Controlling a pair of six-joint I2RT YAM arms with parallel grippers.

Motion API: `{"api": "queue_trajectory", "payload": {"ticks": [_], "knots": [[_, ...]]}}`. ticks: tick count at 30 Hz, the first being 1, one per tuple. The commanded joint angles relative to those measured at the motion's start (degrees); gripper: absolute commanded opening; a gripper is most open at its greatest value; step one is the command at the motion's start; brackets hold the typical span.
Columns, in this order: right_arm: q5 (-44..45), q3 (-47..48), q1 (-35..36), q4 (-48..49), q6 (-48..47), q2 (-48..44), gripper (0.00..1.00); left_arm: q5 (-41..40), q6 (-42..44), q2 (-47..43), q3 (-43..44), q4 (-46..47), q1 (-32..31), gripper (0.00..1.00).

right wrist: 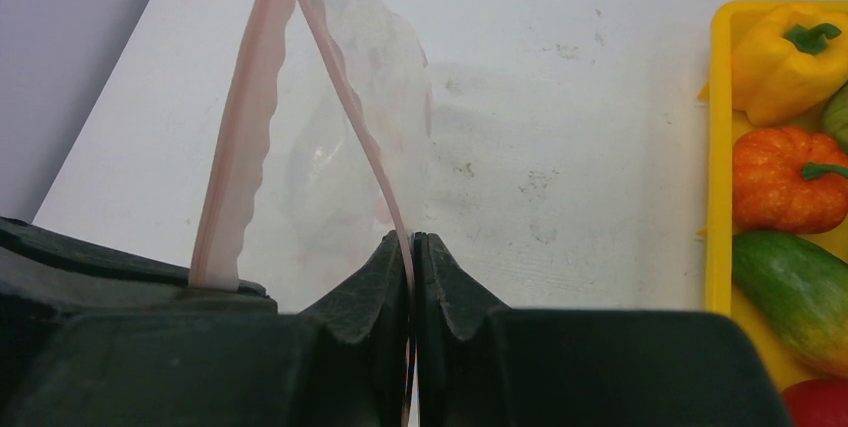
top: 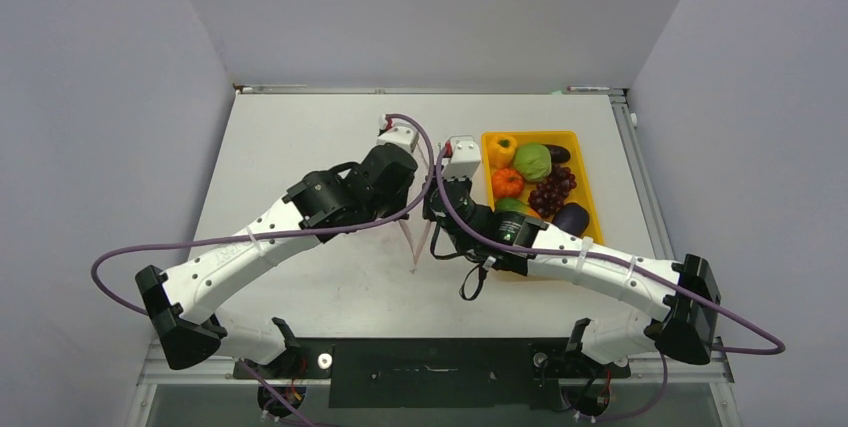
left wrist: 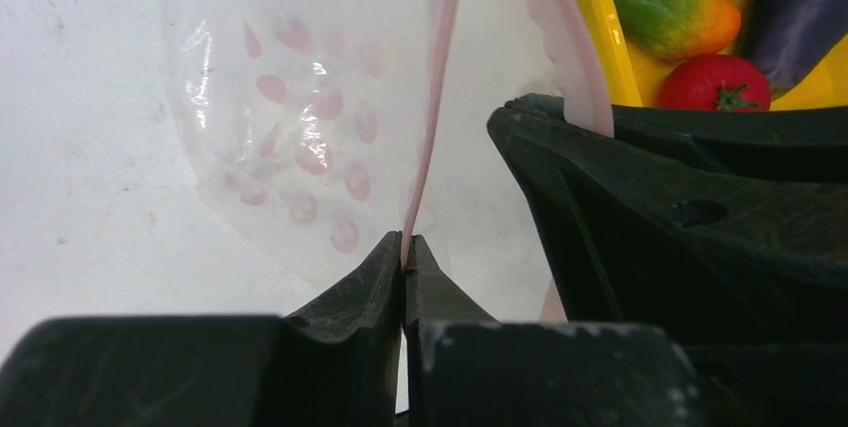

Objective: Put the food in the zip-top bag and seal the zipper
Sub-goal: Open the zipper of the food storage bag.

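The zip-top bag [top: 415, 244] hangs between both grippers at mid-table, its mouth spread apart. My left gripper [left wrist: 405, 247] is shut on one lip of the pink zipper [left wrist: 432, 97]. The dotted clear bag [left wrist: 300, 127] hangs beyond it. On the other lip, my right gripper [right wrist: 412, 242] is shut on the zipper [right wrist: 350, 107]. I see nothing inside the bag [right wrist: 340, 147]. The food lies in the yellow tray [top: 592, 197] on the right: yellow pepper [top: 501, 149], green piece [top: 531, 162], orange piece [top: 507, 182], grapes [top: 553, 190], eggplant [top: 572, 217].
The tray's near wall [right wrist: 718, 147] stands just right of the right gripper, with a green-and-orange fruit and a red tomato [left wrist: 715, 82] at its near end. White table [top: 300, 147] lies to the left and behind. Grey walls enclose the table.
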Motion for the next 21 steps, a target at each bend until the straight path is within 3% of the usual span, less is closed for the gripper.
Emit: {"api": "queue_trajectory", "payload": {"ticks": [1, 11, 21], "knots": [[0.64, -0.97, -1.11, 0.14, 1.34, -3.08, 0.05, -6.78, 0.74, -1.85, 3.45, -1.01, -0.28, 0.0], [-6.38, -5.22, -6.7, -0.56, 3.1, -3.93, 0.05, -11.84, 4.37, -2.2, 6.62, -4.71, -0.37, 0.0], [-14.23, -7.01, -11.61, 3.32, 3.35, 1.9, 0.05, -21.0, 8.55, 1.35, 12.42, -14.75, -1.28, 0.0]]}}
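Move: Between the two gripping hands, the bag's zipper mouth runs fore and aft; its middle lies about 3 cm to the left hand's right and 1 cm ahead, and 3 cm to the right hand's left and 1 cm back, level with both. The bag's body hangs about 5 cm ahead, 5 cm left and 12 cm below the left hand. From the right hand, the yellow tray's middle is some 18 cm ahead, 26 cm right and 20 cm down, the papaya in it 15 ahead and 20 right. Pulling the bag's mouth apart, each hand keeps its pinch on its own lip: the left draws about 5 cm left while rising 4 cm, rolling its left side up and lifting the fingertips some 10 degrees; the right heads away to the right and forward by a few centimetres, sinking about 4 cm and tipping slightly down. ##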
